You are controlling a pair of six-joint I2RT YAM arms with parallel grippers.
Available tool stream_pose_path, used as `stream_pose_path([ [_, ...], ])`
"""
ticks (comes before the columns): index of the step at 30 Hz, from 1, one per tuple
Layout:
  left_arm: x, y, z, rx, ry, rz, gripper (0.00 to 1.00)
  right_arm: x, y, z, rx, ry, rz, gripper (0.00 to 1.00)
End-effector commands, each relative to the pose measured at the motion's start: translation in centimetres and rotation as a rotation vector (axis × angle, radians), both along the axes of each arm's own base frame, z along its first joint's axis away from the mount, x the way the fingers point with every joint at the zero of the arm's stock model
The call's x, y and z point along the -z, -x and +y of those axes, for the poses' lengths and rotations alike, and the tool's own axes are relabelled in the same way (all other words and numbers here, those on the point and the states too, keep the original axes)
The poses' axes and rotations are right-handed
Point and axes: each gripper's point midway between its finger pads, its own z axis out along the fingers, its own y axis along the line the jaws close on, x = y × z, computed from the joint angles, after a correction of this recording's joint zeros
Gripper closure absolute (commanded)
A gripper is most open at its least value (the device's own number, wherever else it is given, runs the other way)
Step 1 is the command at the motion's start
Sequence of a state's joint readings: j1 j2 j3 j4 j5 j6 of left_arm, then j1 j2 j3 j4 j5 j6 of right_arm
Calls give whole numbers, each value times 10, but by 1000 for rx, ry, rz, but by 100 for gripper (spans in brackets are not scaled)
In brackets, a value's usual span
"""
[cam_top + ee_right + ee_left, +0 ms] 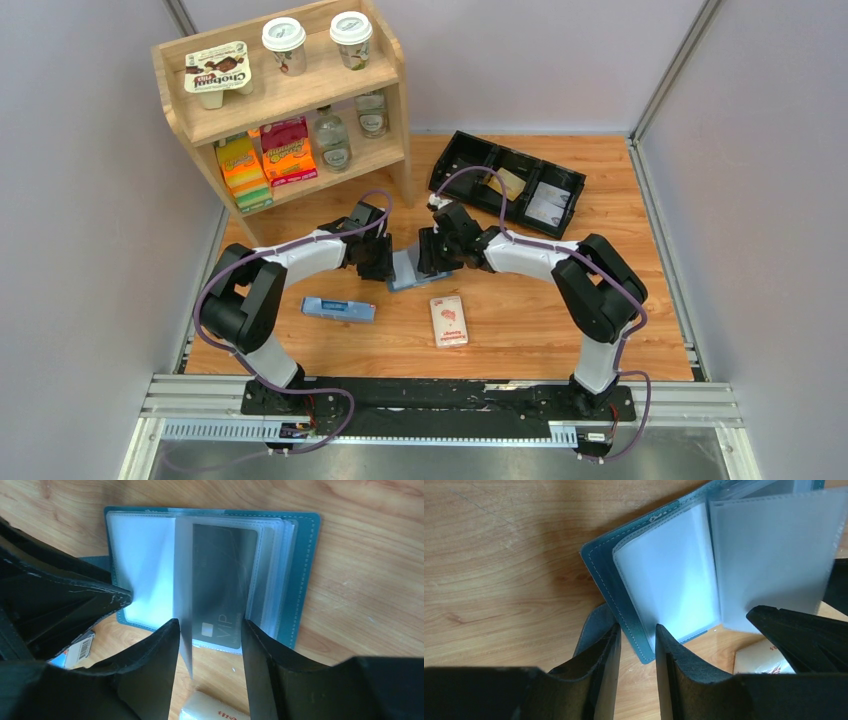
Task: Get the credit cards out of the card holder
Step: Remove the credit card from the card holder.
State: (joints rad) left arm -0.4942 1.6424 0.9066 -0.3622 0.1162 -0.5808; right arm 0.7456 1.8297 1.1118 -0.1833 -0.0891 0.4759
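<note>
The light blue card holder lies open on the table between my two grippers, its clear sleeves fanned out. A dark grey credit card marked VIP sits inside one sleeve. My left gripper is open and straddles the holder's near corner; one fingertip rests at the edge of a sleeve. My right gripper is open at the holder's other side. A clear sleeve leaf stands on edge between its fingers, against the left one, unclamped.
A white pack with red print and a long pale blue box lie in front of the holder. A black compartment tray with flat pieces in it stands at the back right. A wooden shelf with cups and boxes stands at the back left.
</note>
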Motion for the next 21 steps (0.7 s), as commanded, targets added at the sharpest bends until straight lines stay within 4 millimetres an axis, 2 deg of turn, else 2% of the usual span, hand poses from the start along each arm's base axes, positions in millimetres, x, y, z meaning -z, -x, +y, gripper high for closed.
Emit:
stream_pose_path([
  [1,-7,-7,-14,2,70,-7,61,-21,0,26,-68,-83,-23,49],
  [7,-8,-6,-16,5,83,-11,61,-42,0,39,-104,-153,-34,48],
  [12,-12,-6,-16,-6,99,-32,61,-53,8,60,-183,-250,-2,45],
  [17,-22,-9,-10,-43,101,-82,61,-44,17,78,-236,-324,79,46],
  [21,-35,-5,9,-139,91,-123,60,-13,12,73,-167,-266,141,48],
])
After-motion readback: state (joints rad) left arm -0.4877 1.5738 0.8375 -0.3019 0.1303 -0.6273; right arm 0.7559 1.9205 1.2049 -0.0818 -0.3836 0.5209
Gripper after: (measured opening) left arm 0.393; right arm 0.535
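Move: The right hand, its half-open fingers astride a raised sleeve page of the card holder, is taking it onto the white left page, about 5 cm left, 3 cm ahead and 3 cm below. The VIP card pocket lies some 4 cm ahead and 1 cm right of this hand; the white-and-red card pack is about 10 cm back and 4 cm right. From the left hand, that white page is roughly 3 cm ahead and 4 cm right. With the raised sleeve page between its half-open fingers, the right hand pushes that page over to the left, sweeping about 6 cm across the holder towards the left hand and easing slightly back. It climbs some 3 cm, then dips about 1 cm at the end, while the wrist rolls its left side up about 15 degrees and turns counter-clockwise about 10. The left hand stays close by the holder's left edge, drifting 1 cm right and back. ##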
